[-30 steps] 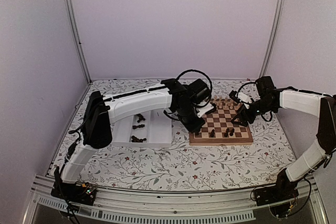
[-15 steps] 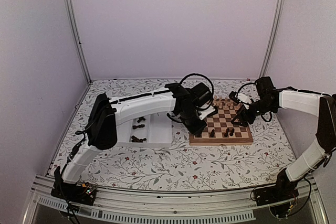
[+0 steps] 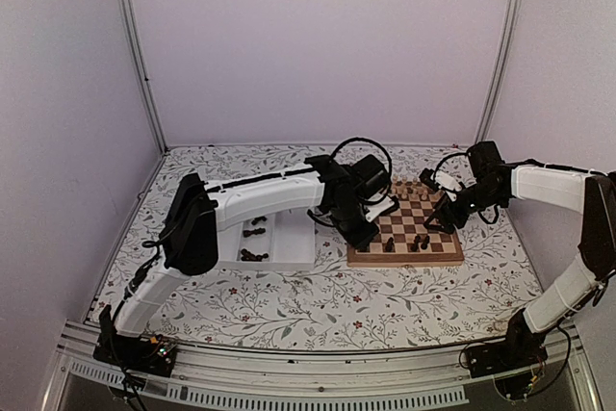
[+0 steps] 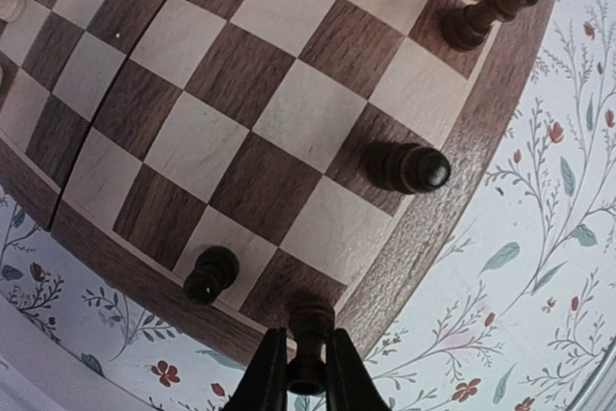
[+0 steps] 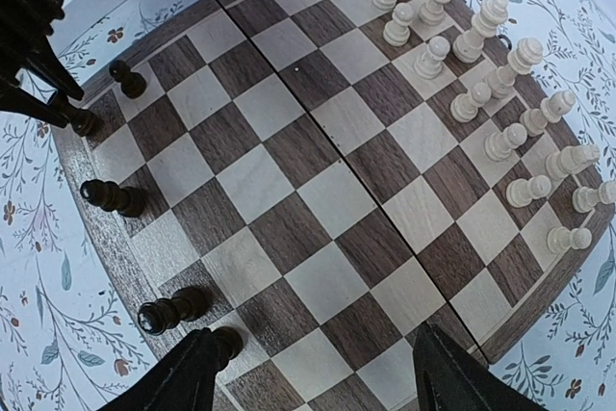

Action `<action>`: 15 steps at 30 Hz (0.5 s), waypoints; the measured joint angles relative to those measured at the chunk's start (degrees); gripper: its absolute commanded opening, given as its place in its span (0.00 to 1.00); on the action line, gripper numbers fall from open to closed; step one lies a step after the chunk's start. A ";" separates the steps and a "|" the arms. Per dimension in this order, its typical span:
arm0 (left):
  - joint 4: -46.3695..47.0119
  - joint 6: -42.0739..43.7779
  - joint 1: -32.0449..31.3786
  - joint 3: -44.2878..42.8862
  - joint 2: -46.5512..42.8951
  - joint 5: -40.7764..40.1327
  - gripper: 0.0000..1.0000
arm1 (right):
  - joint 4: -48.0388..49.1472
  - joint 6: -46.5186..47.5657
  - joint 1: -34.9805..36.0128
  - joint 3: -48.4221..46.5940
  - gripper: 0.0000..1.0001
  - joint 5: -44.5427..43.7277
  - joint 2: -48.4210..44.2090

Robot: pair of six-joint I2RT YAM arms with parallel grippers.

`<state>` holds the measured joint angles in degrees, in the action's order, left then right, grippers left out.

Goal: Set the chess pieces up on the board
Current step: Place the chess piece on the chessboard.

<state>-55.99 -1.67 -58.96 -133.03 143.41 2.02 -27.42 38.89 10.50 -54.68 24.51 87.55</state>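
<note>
The wooden board lies right of centre on the table. My left gripper is shut on a dark chess piece, holding it by the neck over the dark corner square of the board; I cannot tell whether its base touches. Other dark pieces stand nearby: one on the neighbouring edge square, one further along and a pair beyond. My right gripper hangs open and empty above the board, its left finger next to a dark piece.
A white tray left of the board holds several loose dark pieces. Pale wooden pieces fill the board's far rows. The left arm reaches across the tray. Flowered cloth covers the table.
The left arm has swung slightly rightward, carrying its piece a little further over the board's left near corner. The right arm has not moved.
</note>
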 measured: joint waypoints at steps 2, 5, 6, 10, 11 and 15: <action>0.07 0.02 0.00 -0.09 0.00 -0.13 0.19 | 0.00 0.00 0.00 0.00 0.73 0.00 0.02; 0.09 0.02 0.02 -0.11 0.11 -0.44 0.28 | -0.02 0.13 0.00 0.00 0.73 0.02 0.17; 0.11 0.00 0.04 -0.11 0.15 -0.57 0.31 | -0.02 0.15 0.00 0.00 0.73 0.00 0.28; 0.55 -0.04 0.07 -0.11 0.24 -1.14 0.38 | -0.13 0.15 0.02 0.00 0.73 0.00 0.70; 0.70 0.13 0.07 -0.11 0.24 -1.20 0.38 | -0.20 0.15 0.02 0.00 0.73 0.00 0.72; 0.94 0.04 0.09 -0.11 0.24 -1.20 0.41 | -0.44 0.15 0.07 0.00 0.73 0.00 0.79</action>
<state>-55.05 -1.63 -58.87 -133.14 143.65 0.82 -27.86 39.05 10.57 -54.68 24.51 88.33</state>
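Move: The black chess piece still in the left fingers stands on the board's near-left corner square, right under the hand point, its middle about 2 cm below. A small black pawn stands some 4 cm straight ahead of the left hand, and another black piece about 7 cm to its right, level with it on the near row, both roughly 3 cm lower. From the right hand, the corner piece lies about 20 cm left, 4 cm back and 6 cm down. Open the left fingers about a quarter of their range to let go of the black piece on the corner square, keeping the hand low around it and the wrist still. Let the hand ease forward only about half a centimetre as the fingers part, without lifting yet. ##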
